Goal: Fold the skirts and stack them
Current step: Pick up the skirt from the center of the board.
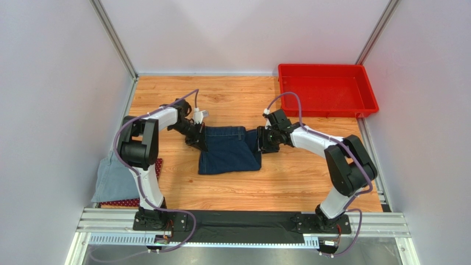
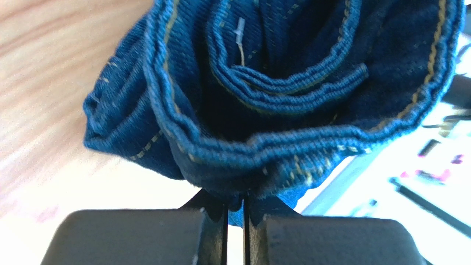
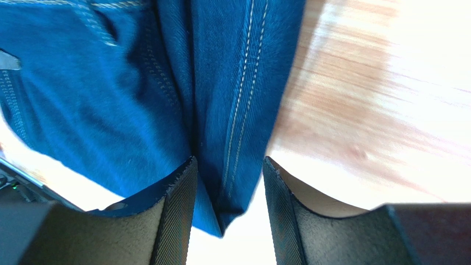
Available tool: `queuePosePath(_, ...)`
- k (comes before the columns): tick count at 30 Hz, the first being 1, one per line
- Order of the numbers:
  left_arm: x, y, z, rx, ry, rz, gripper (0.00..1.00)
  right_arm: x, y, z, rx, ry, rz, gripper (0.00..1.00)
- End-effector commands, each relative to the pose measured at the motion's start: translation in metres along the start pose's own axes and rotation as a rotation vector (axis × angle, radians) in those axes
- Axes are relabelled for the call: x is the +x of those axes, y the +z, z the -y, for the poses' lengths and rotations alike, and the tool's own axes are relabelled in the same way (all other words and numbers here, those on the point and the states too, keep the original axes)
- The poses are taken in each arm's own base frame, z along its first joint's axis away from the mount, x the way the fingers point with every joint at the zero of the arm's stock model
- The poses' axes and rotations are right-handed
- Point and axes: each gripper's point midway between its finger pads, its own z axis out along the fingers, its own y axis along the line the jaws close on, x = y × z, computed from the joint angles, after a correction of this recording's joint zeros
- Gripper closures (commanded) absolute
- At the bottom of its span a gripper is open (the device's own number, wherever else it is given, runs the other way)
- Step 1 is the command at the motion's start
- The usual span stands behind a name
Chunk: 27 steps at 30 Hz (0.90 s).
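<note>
The dark navy denim skirt (image 1: 229,150) lies folded in the middle of the table between both arms. My left gripper (image 1: 198,139) is at its left edge, shut on a bunched fold of the navy skirt (image 2: 276,83); the cloth is pinched between the nearly touching jaws of the left gripper (image 2: 235,207). My right gripper (image 1: 264,141) is at the skirt's right edge. In the right wrist view the right gripper (image 3: 229,187) stands open, a seamed edge of the navy skirt (image 3: 110,99) hanging loose between its fingers. The light blue-grey skirt (image 1: 113,176) lies on the dark red dotted skirt (image 1: 119,203) at the near left.
A red plastic tray (image 1: 326,67) stands at the back right corner. Grey walls close in the table on the left, right and back. The arms' base rail (image 1: 243,223) runs along the near edge.
</note>
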Motion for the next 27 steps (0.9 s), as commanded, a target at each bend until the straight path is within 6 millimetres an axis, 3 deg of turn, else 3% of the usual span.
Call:
queuePosePath(1,-0.004,-0.033,-0.004,-0.158,0.205,0.063,1.00,-0.027,-0.033,-0.006,0.015,-0.056,0.119,0.51)
queuePosePath(5,0.017,-0.070,-0.023,-0.371,0.396,0.033,1.00,-0.040,-0.056,-0.004,0.047,-0.087,0.174,0.52)
queuePosePath(10,0.058,-0.118,-0.036,-0.595,0.452,-0.055,1.00,-0.052,-0.076,-0.006,0.078,-0.126,0.221,0.51)
queuePosePath(18,0.119,-0.185,-0.051,-0.881,0.468,-0.265,1.00,-0.058,-0.081,-0.007,0.085,-0.140,0.244,0.51)
queuePosePath(27,0.138,-0.247,-0.020,-1.022,0.476,-0.203,1.00,-0.056,-0.083,-0.002,0.103,-0.146,0.251,0.51)
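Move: The left gripper already pinches the dark denim skirt by its left side; the skirt's middle lies about 8 cm to its right and 2 cm back. The stack's light denim skirt is some 26 cm to its left and 12 cm back, with the red dotted skirt beneath, about 24 cm left and 15 cm back. From the right gripper, the dark skirt's middle is about 9 cm left, level in reach; the light skirt is 44 cm left and 12 cm back. Keep the left fingers shut on the dark skirt and sweep it about 19 cm left, lifting some 12 cm and drawing back towards the light skirt on the stack, while the fingers swing from slanting rightward to nearly straight down. Raise the right gripper about 6 cm off the skirt's right edge, easing right, then hold it there, half open. ##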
